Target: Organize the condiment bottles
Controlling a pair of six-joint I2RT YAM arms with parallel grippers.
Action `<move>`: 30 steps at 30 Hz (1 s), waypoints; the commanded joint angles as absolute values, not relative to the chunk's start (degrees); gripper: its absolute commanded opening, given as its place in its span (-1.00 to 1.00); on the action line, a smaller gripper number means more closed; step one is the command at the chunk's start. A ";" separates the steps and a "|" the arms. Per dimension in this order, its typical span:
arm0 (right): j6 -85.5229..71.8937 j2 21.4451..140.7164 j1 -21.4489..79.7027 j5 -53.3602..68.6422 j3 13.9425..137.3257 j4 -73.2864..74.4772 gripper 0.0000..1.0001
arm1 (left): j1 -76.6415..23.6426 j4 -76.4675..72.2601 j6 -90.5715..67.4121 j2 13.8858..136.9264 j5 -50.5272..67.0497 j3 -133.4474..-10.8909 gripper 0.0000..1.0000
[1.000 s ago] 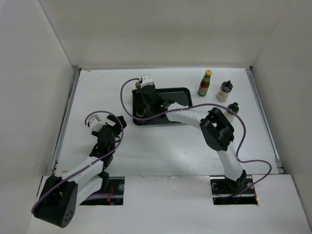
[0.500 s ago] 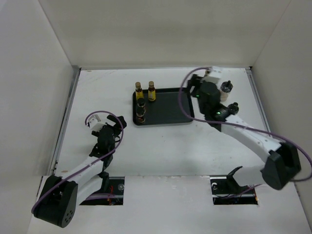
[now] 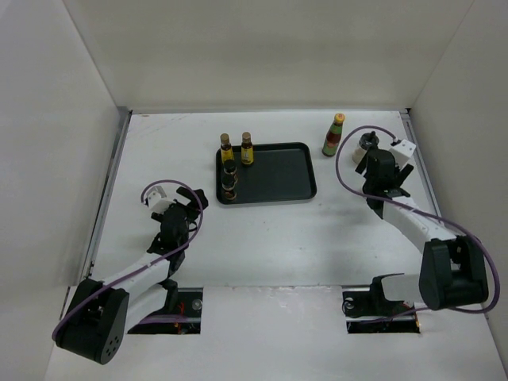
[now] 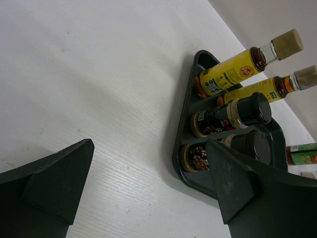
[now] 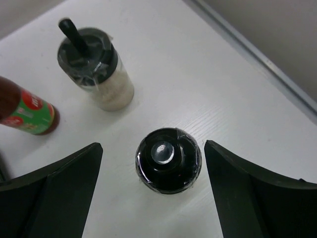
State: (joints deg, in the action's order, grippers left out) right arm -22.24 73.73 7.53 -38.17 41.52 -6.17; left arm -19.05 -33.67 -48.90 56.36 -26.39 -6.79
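Observation:
A black tray (image 3: 278,171) holds two yellow bottles (image 3: 226,145) (image 3: 247,148) and two dark jars (image 3: 230,168) (image 3: 229,189) along its left side. The left wrist view shows the same yellow bottles (image 4: 233,74) and jars (image 4: 228,116) standing in the tray (image 4: 177,148). A red bottle (image 3: 334,135) and a whitish black-capped bottle (image 3: 365,147) stand right of the tray. My right gripper (image 3: 379,176) is open, straddling a second black-capped bottle (image 5: 168,159) without touching it. My left gripper (image 3: 189,202) is open and empty, left of the tray.
In the right wrist view the whitish bottle (image 5: 99,74) and the red bottle (image 5: 25,111) stand just beyond the gripper (image 5: 153,145). The table's right edge rail (image 5: 257,54) runs close by. White walls enclose the table on three sides.
My right arm swung from the tray's left side past the red bottle to the far right, and its jaws widened over the black-capped bottle. The left arm barely moved.

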 commanded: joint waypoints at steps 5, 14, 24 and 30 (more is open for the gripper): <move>-24.87 79.36 4.44 -35.25 43.15 -7.73 0.74 | -19.38 -36.91 -49.04 55.37 -25.93 -7.38 1.00; -25.05 78.24 4.43 -35.76 42.45 -10.63 -0.08 | -19.47 -37.18 -49.04 56.16 -25.75 -7.65 1.00; -22.41 79.17 29.11 -35.08 53.07 -12.21 -0.09 | -19.47 -37.18 -48.96 56.52 -25.66 -7.91 1.00; -20.57 96.65 41.07 -31.65 67.74 -15.82 -0.08 | -19.20 -36.91 -48.87 55.55 -25.66 -7.56 1.00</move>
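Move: The near black-lidded jar stands almost directly under the right gripper, about 1 cm ahead, 1 cm to the right and its middle some 7 cm below. The far jar is roughly 12 cm ahead and 2 cm left of the gripper; the green-labelled sauce bottle is about 12 cm ahead and 12 cm left. The black tray's middle lies some 31 cm left and 6 cm ahead. From the idle left gripper, the near jar is about 58 cm right and 3 cm ahead. Lower the open right gripper about 5 cm over the near jar and close the fingers on its upper part. Lift it clear, then sweep it fast to the left, some 27 cm in all and a little forward, towards and over the tray, still climbing at first and turning the wrist about 35 degrees counter-clockwise, grip kept. ##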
